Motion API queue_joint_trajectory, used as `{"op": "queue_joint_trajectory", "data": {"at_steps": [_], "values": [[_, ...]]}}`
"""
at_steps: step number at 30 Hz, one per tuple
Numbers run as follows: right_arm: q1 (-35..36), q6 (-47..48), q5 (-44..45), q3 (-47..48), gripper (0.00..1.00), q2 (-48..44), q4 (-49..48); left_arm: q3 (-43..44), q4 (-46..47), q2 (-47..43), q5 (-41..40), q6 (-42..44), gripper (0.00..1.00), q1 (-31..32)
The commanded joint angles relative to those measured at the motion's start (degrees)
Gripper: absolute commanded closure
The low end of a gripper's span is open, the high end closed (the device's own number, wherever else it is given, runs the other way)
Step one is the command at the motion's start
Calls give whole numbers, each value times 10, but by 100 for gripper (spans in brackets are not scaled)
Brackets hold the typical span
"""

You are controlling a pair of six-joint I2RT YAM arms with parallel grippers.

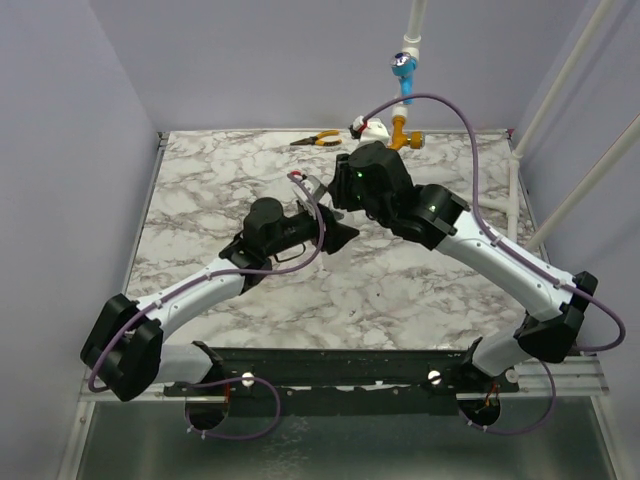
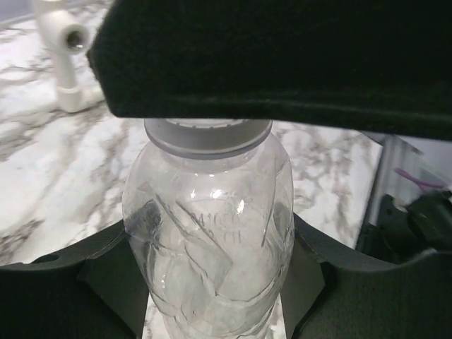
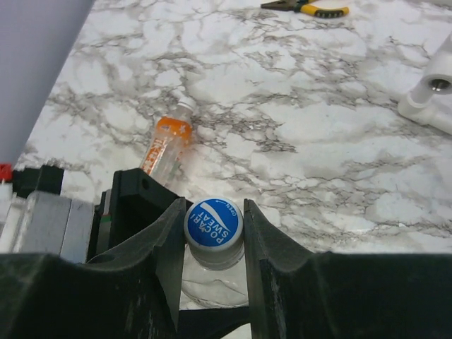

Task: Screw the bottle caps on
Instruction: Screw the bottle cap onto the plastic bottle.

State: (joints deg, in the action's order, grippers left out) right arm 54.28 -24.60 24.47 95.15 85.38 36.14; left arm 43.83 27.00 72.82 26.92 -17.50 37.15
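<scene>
My left gripper [image 2: 212, 282] is shut on a clear empty bottle [image 2: 208, 233], one finger on each side of its body, holding it upright. A blue bottle cap [image 3: 214, 224] printed "Pocari Sweat" sits on that bottle's neck, and my right gripper [image 3: 214, 227] is shut on it from above. The right gripper's black underside [image 2: 282, 56] covers the cap in the left wrist view. A small bottle with an orange label [image 3: 168, 145] lies on its side on the marble behind, with a whitish cap [image 3: 185, 106] on its neck. In the top view both grippers meet mid-table [image 1: 340, 205].
Yellow-handled pliers [image 1: 316, 139] lie at the table's far edge. A white pipe with a blue valve handle [image 1: 402, 68] and an orange one [image 1: 403, 135] stands at the back right. Its white fitting [image 3: 431, 99] rests on the marble. Purple walls enclose the table.
</scene>
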Motion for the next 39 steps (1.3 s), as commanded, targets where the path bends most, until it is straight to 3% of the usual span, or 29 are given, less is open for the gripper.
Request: {"op": "queue_joint_trajectory", "data": {"at_steps": [1,6,10,12,22,29,39], "values": [[5,-47,49,25,74,54,112,53,37,0,-210,84,72,45],[5,-78,88,73,74,104,157,70,63,12,-350,128,72,92],[5,-103,109,104,74,134,180,74,94,19,-396,132,72,106],[5,-110,111,111,74,140,181,77,96,23,-389,134,72,108],[5,-74,73,84,50,85,90,26,95,-2,-349,117,73,108],[5,-56,35,68,41,55,52,0,87,-18,-323,112,73,106],[5,-24,-59,-12,31,-33,-36,-33,72,-44,-203,86,73,95]]}}
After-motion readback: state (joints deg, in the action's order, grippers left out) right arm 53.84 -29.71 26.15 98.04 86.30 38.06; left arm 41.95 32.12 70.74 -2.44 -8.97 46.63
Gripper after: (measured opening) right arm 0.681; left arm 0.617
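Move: The left gripper already holds the clear plastic bottle roughly upright below its neck; the bottle cap sits about 7 cm above that hand point, some 1 cm ahead and level sideways. The right fingers are already on the bottle cap, its middle at their hand point, no offset forward or sideways. The orange-label bottle lies on the table about 10 cm ahead, 20 cm left and 28 cm below the right hand. Swing the left gripper about 5 cm forward, turning it some 25 degrees counter-clockwise with the bottle held, while the right grips the cap, travels 3 cm forward and turns clockwise about half as much. Then open the right fingers off the cap and ease both hands back 2 to 3 cm, slightly raised and partly unwinding their turns, the left tipping up. ##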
